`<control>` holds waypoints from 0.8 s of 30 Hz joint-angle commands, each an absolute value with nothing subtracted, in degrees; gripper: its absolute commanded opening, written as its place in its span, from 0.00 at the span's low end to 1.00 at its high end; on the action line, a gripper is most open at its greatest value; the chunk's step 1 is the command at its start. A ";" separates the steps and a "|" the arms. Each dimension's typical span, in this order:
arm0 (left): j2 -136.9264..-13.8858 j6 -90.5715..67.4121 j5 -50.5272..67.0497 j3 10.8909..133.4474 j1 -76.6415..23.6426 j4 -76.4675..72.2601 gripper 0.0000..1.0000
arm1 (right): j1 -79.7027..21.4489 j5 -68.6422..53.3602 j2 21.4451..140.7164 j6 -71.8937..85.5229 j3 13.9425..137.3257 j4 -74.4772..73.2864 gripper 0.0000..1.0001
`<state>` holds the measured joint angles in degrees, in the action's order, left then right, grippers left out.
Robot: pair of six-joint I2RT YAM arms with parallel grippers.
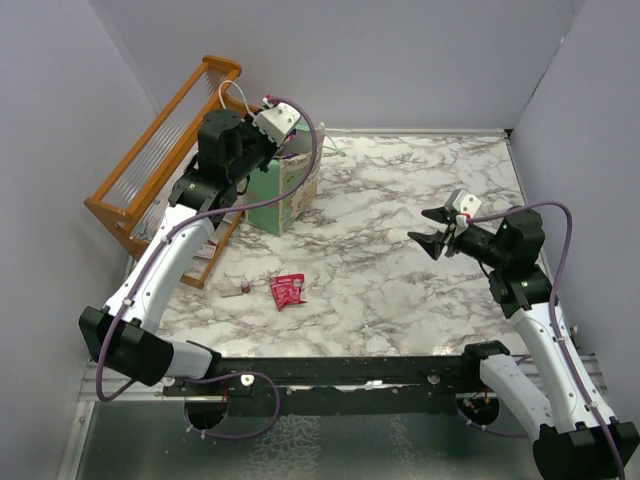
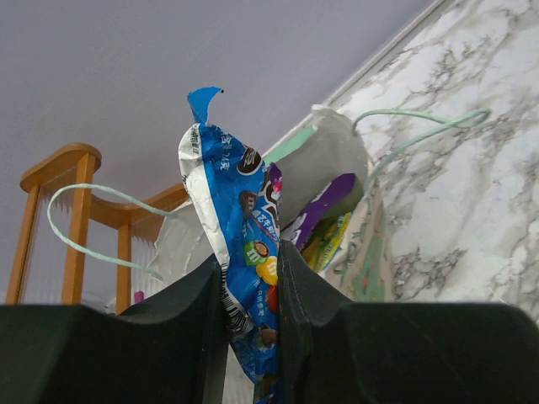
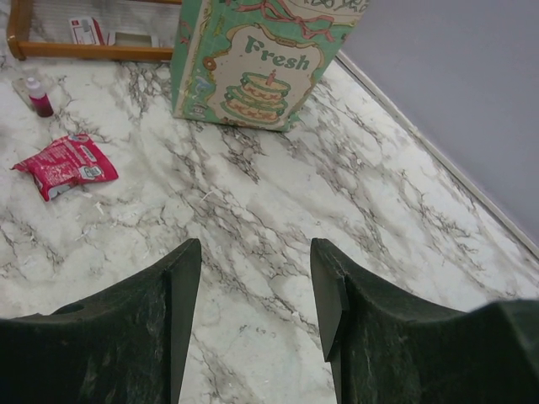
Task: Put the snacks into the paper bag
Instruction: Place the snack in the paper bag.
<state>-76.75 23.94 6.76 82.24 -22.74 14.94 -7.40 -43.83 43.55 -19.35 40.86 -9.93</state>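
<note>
My left gripper (image 2: 253,278) is shut on a blue snack packet (image 2: 240,219) and holds it upright just above the open mouth of the paper bag (image 2: 333,160). A purple packet (image 2: 324,202) and a yellow-green one (image 2: 330,240) show inside the bag. From above, the left gripper (image 1: 258,165) hangs over the mint-green paper bag (image 1: 285,195) at the back left. A red snack packet (image 1: 288,291) lies flat on the marble table, also seen as the red packet (image 3: 66,164). My right gripper (image 1: 432,232) (image 3: 255,252) is open and empty, over the table's right side.
An orange wooden slatted rack (image 1: 150,160) stands against the left wall beside the bag. A tiny white-capped red bottle lies just left of the red packet. The bag's thin loop handles (image 2: 421,126) stick out sideways. Grey walls close in the marble table (image 1: 400,290).
</note>
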 commanded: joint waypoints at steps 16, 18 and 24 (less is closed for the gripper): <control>-98.09 26.87 12.82 97.62 -14.94 17.97 0.00 | -6.64 -45.95 42.06 -20.85 38.75 -9.23 0.57; -100.03 26.83 12.95 99.02 -14.85 18.75 0.00 | -6.59 -46.16 42.00 -20.87 38.68 -9.15 0.57; -103.20 27.11 12.56 101.50 -14.45 21.90 0.05 | -6.51 -46.01 41.84 -21.00 38.63 -9.14 0.57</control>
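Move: The paper bag's open mouth, where the held blue packet is going, lies about 14 cm ahead of the left hand, 4 cm to its right and some 12 cm below. The wooden rack is roughly 25 cm to that hand's left, 10 cm ahead and 25 cm down. The red packet lies on the table 21 cm back, 4 cm right and 35 cm below. From the right hand, the mouth is about 28 cm ahead and 37 cm left, nearly level. The blue packet, still pinched in the left fingers, is carried forward about 12 cm towards the paper bag's mouth while sinking some 8 cm. Most of the advance comes early and it slows near the end; the wrist tips the fingers about 10 degrees further down, and their grip doesn't change. ##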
